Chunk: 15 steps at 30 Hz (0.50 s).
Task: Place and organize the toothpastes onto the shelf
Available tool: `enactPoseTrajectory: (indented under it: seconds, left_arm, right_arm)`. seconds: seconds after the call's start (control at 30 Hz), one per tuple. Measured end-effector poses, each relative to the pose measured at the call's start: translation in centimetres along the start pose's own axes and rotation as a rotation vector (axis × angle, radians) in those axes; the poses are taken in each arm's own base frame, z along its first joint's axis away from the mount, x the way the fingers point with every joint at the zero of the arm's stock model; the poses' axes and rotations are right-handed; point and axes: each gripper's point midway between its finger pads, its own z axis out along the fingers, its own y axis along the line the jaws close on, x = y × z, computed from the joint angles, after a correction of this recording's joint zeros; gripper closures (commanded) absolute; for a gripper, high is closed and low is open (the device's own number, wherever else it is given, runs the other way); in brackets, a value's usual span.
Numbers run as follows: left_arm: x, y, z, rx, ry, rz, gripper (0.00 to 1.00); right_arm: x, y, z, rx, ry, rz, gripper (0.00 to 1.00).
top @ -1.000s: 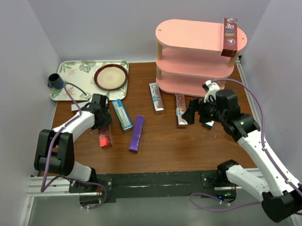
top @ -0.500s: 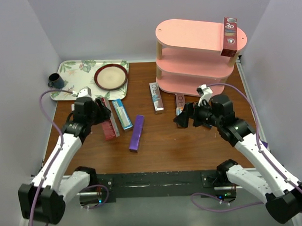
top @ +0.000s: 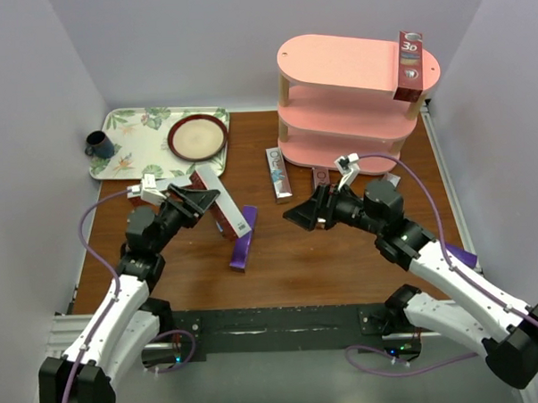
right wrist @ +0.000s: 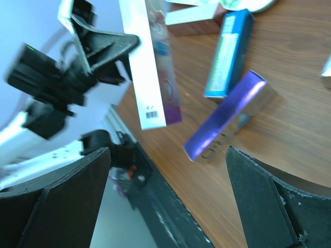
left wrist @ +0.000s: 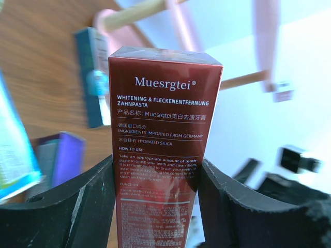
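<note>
My left gripper (top: 200, 198) is shut on a red toothpaste carton (top: 223, 214), held off the table; in the left wrist view the carton (left wrist: 160, 134) sits squeezed between both fingers (left wrist: 88, 206). My right gripper (top: 303, 214) stands open with nothing in it, pointing left towards that carton (right wrist: 150, 67). A purple carton (top: 243, 244) and a teal-blue carton (right wrist: 227, 54) lie on the table below. A silver carton (top: 278, 174) lies by the foot of the pink shelf (top: 334, 65). One red "3D" carton (top: 410, 66) lies on the shelf's top board.
A floral tray (top: 137, 154) at the back left holds a brown plate (top: 197, 138) and a dark cup (top: 99, 144). Another carton (top: 321, 175) lies by the shelf's base, partly hidden by my right arm. Walls close in on three sides.
My left arm has lifted the red carton off the table and swung it right, above the teal-blue carton. My right arm has moved left towards the middle, still open.
</note>
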Motion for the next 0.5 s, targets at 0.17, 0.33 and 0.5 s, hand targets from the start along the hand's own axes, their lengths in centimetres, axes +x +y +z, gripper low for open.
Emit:
enactPoseTrajectory:
  seconds: [0.17, 0.33, 0.5]
  left_arm:
    - [0.0, -2.7, -0.1, 0.145, -0.008, -0.123, 0.62]
    - [-0.5, -6.9, -0.7, 0.308, -0.020, -0.166, 0.62]
    - [-0.4, -9.2, -1.2, 0.399, -0.022, -0.190, 0.62]
  right_arm:
    - [-0.2, 1.4, 1.5, -0.059, -0.014, 0.049, 0.01]
    - [0.7, 1.7, 3.5, -0.082, 0.015, 0.092, 0.01]
    - [1.9, 2.3, 5.2, -0.104, 0.050, 0.126, 0.02]
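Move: The red toothpaste box is already gripped near its middle in the left hand. From the right hand it lies about 19 cm to the left, 5 cm ahead and some 3 cm lower. The right gripper, open and empty, is roughly 20 cm to the left hand's right, 6 cm back and 4 cm higher. On the table, the purple box lies about 16 cm left, 2 cm ahead and 23 cm below the right hand, the blue box some 23 cm left, 12 cm ahead and equally low. Keeping its pinch on the red toothpaste box, the left hand lifts it about 9 cm, easing slightly right and back while it rolls left side down and the fingers tip upward, some 25 degrees in all. The right hand, fingers wide open, travels about 6 cm left towards the box over the table, turning only slightly, and touches nothing yet. ##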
